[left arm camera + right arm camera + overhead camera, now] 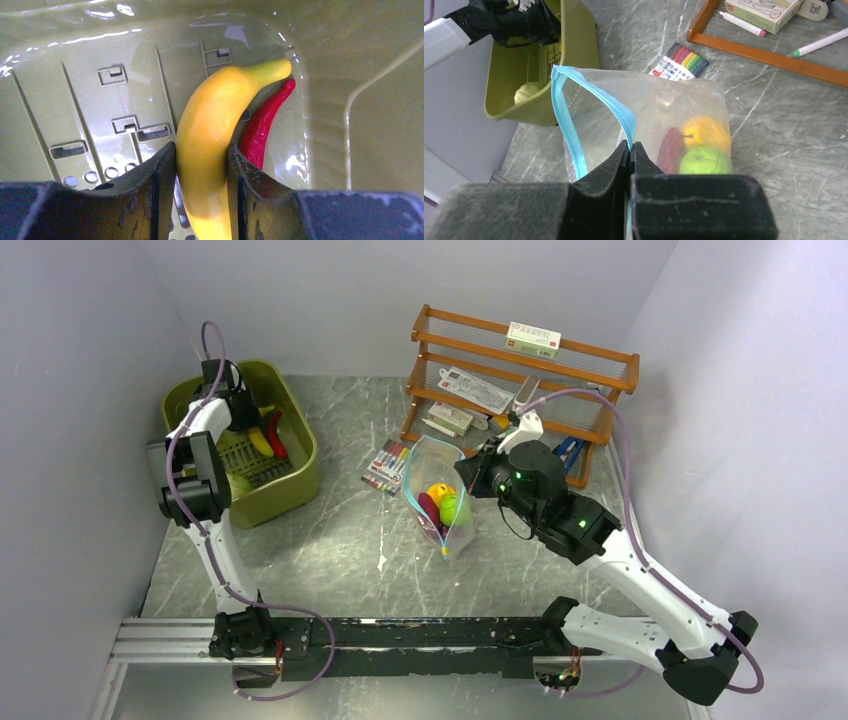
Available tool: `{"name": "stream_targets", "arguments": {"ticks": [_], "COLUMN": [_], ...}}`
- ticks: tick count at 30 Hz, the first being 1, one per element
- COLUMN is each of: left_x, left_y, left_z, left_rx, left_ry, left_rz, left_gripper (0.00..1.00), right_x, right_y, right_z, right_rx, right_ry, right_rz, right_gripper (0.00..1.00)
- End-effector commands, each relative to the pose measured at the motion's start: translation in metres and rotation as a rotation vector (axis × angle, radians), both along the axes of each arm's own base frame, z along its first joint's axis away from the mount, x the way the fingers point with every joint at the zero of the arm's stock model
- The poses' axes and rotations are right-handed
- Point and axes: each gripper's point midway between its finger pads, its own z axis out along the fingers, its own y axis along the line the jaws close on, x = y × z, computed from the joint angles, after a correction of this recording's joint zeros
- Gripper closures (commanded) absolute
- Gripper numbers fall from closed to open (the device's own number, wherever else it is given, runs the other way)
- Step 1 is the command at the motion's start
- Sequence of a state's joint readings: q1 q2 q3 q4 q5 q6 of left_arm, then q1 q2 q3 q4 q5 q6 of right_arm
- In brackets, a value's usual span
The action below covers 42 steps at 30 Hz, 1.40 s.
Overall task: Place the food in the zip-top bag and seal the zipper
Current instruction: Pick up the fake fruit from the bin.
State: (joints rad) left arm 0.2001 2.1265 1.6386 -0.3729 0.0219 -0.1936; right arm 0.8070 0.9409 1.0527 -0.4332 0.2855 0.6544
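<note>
The yellow banana [215,125] lies in the olive-green tub [300,475] beside the red chili [262,127]. My left gripper [201,147] reaches into the tub, its fingers pressed against both sides of the banana. A pale green round piece [527,91] also sits in the tub. The clear zip-top bag [659,105] stands mid-table with its mouth open, holding an orange-yellow piece [706,131], a green piece [704,161] and a purple-red piece [670,147]. My right gripper [630,145] is shut on one side of the teal-blue zipper [569,120].
A pack of coloured markers [388,465] lies just left of the bag. A wooden rack [520,380] with boxes and pens stands at the back right. Grey walls close in on the left, back and right.
</note>
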Motion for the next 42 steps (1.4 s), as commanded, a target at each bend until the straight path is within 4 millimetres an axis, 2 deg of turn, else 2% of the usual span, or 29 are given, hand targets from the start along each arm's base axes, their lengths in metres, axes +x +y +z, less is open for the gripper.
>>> {"name": "stream_targets", "arguments": {"ticks": [1,6,11,12,17,23,28,35,38,42], "left_x": [0.0,-0.008,-0.02,-0.023,-0.041,-0.064,-0.081,-0.116,-0.131,-0.153], "left_y": [-0.001,0.001,-0.003,-0.004,-0.008,-0.026,-0.036,-0.071,-0.097,-0.139], "left_z": [0.009,0.023,0.054,0.065,0.088,0.11,0.142,0.209,0.233,0.264], "left_rx": [0.007,0.01,-0.008,-0.008,-0.012,-0.076,-0.095,-0.168,-0.248,-0.412], "left_ry": [0.015,0.031,-0.005,-0.025,-0.043,-0.059,-0.132,-0.32,-0.394,-0.473], "left_rz": [0.023,0.06,0.085,0.088,0.091,0.067,0.041,-0.098,-0.194,-0.368], "left_gripper": [0.7,0.71,0.72,0.72,0.73,0.75,0.76,0.76,0.75,0.76], "right_x": [0.001,0.0,0.0,-0.001,-0.001,0.0,-0.001,0.002,0.002,0.002], "right_y": [-0.005,-0.007,-0.002,-0.002,-0.001,0.005,0.014,0.021,0.026,0.032], "right_z": [0.01,0.013,0.007,0.006,0.007,0.002,-0.009,-0.014,-0.015,-0.004], "right_rx": [0.025,0.024,0.012,0.013,0.014,0.01,0.024,0.039,0.068,0.105], "right_ry": [-0.031,-0.044,-0.031,-0.03,-0.032,-0.013,0.038,0.059,0.078,0.077], "right_rz": [-0.022,-0.022,-0.002,0.0,0.007,0.019,0.039,0.044,0.045,0.06], "right_gripper": [1.0,1.0,1.0,1.0,1.0,1.0,1.0,1.0,1.0,1.0]}}
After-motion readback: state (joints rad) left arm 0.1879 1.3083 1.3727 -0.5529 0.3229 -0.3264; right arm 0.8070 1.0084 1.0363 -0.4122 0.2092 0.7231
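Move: The left hand, low in the bin, already pinches the banana; the zip-top bag's mouth lies about 45 cm to its right, 27 cm back and 20 cm higher. The red pepper is 5 cm right, 1 cm back, just below; the cabbage 14 cm back, 5 cm left. The marker pack lies 33 cm right, 9 cm back. From the right hand, still holding the rim, the mouth's middle is 7 cm left, 1 cm back, 3 cm lower. The left hand, still pinching the banana, lifts it about 24 cm, drawing back and right towards the bag. ##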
